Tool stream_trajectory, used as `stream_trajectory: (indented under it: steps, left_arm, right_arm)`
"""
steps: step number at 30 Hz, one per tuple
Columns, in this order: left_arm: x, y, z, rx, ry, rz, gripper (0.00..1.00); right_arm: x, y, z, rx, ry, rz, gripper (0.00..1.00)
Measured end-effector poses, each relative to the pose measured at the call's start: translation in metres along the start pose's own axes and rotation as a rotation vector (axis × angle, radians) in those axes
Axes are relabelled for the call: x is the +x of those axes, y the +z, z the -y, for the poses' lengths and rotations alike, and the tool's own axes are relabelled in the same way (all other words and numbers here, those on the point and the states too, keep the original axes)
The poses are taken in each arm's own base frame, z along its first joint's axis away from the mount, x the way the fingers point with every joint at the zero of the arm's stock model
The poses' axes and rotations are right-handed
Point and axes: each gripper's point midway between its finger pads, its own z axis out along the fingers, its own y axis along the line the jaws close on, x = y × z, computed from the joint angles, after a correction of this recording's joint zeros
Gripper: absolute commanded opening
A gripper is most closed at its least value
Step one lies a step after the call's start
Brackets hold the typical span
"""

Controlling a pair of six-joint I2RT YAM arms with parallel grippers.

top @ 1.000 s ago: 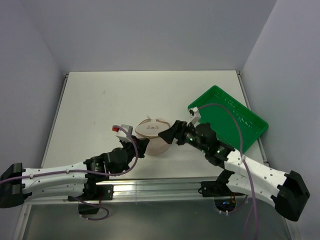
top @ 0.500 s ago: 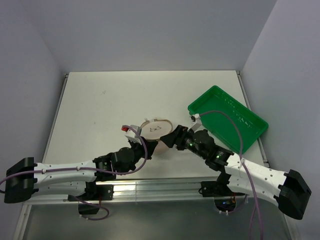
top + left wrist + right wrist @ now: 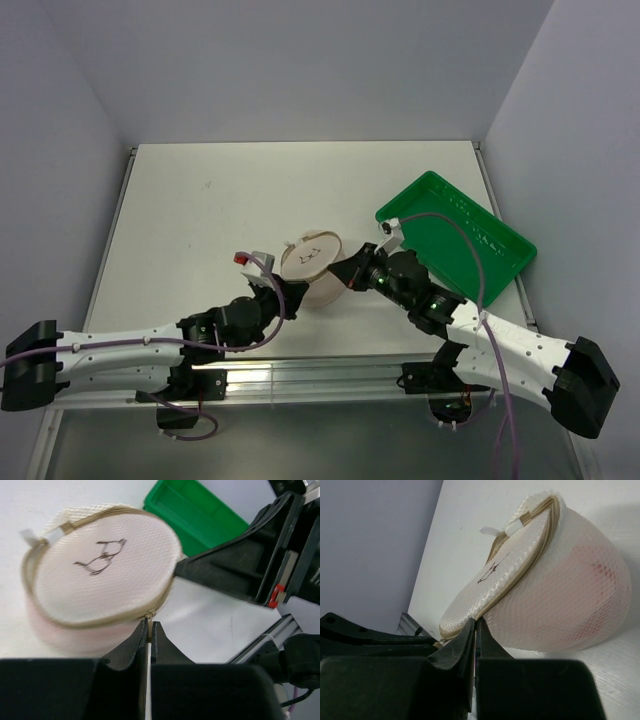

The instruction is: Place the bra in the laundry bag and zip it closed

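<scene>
The laundry bag lies near the table's front middle, a round mesh case whose upper disc bears a dark mark. Through the mesh wall the pale pink bra shows inside. From the near left, my left gripper is shut on the thin tan zipper binding at the bag's rim. At the bag's right side, my right gripper is shut on the seam where the disc meets the wall. In the top view the left gripper and the right gripper flank the bag.
A green rectangular tray sits at the right behind the right arm, its corner close to the bag. A metal rail runs along the table's front edge. Grey walls enclose the table on three sides.
The right gripper has closed from wide open onto the bag's rim. The bag's upper disc has tilted up and shifted slightly right. The left gripper stayed shut and shifted little.
</scene>
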Motion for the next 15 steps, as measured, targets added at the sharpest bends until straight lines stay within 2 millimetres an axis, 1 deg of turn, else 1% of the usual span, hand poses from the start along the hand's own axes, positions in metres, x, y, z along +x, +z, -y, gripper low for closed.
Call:
stream_trajectory:
  steps: [2,7,9,10,11,12,13,14,15]
  left_arm:
    - [-0.001,-0.006,-0.009,-0.021,0.000,0.005,0.00]
    - [-0.007,-0.023,-0.033,-0.078,-0.009,0.025,0.00]
    - [-0.012,-0.029,-0.040,-0.092,-0.025,0.040,0.00]
    - [-0.015,-0.032,-0.042,-0.098,-0.034,0.048,0.00]
    - [-0.017,-0.034,-0.044,-0.104,-0.040,0.054,0.00]
    - [-0.020,-0.037,-0.046,-0.111,-0.042,0.062,0.00]
    - [-0.022,-0.038,-0.047,-0.115,-0.043,0.067,0.00]
    - [-0.024,-0.039,-0.049,-0.120,-0.041,0.074,0.00]
    - [-0.024,-0.039,-0.050,-0.127,-0.033,0.076,0.00]
  right_arm:
    - [-0.008,0.001,0.008,0.014,-0.002,0.009,0.00]
    - [-0.034,0.005,0.034,0.057,-0.006,0.033,0.00]
    - [-0.040,0.009,0.037,0.058,-0.013,0.013,0.00]
    - [-0.041,0.012,0.036,0.052,-0.020,-0.011,0.01]
    - [-0.041,0.014,0.033,0.043,-0.030,-0.030,0.06]
    - [-0.042,0.017,0.027,0.028,-0.038,-0.045,0.14]
    - [-0.043,0.019,0.023,0.016,-0.047,-0.058,0.37]
    - [-0.044,0.021,0.020,0.009,-0.051,-0.065,0.50]
    - [-0.048,0.024,0.019,0.011,-0.064,-0.060,0.68]
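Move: Just ahead of the left hand, which already grips the zip pull, lies the laundry bag's lid, its middle about 8 cm forward and 2 cm right, roughly level; the white zip tab is some 12 cm straight ahead. The right hand already pinches the bag's right rim, with the lid's middle about 3 cm ahead and 5 cm left. From the right hand, the green tray's middle lies about 10 cm ahead, 30 cm right and well below. Drawing the pinched zip pull about 7 cm to the left, away from the right hand, the left hand keeps its grip and turns some 10 degrees counter-clockwise. The right hand meanwhile carries the rim forward and to the right, then eases back left and slightly up, about 5 cm farther forward in all, and at the last opens nearly halfway to let go of the rim. ##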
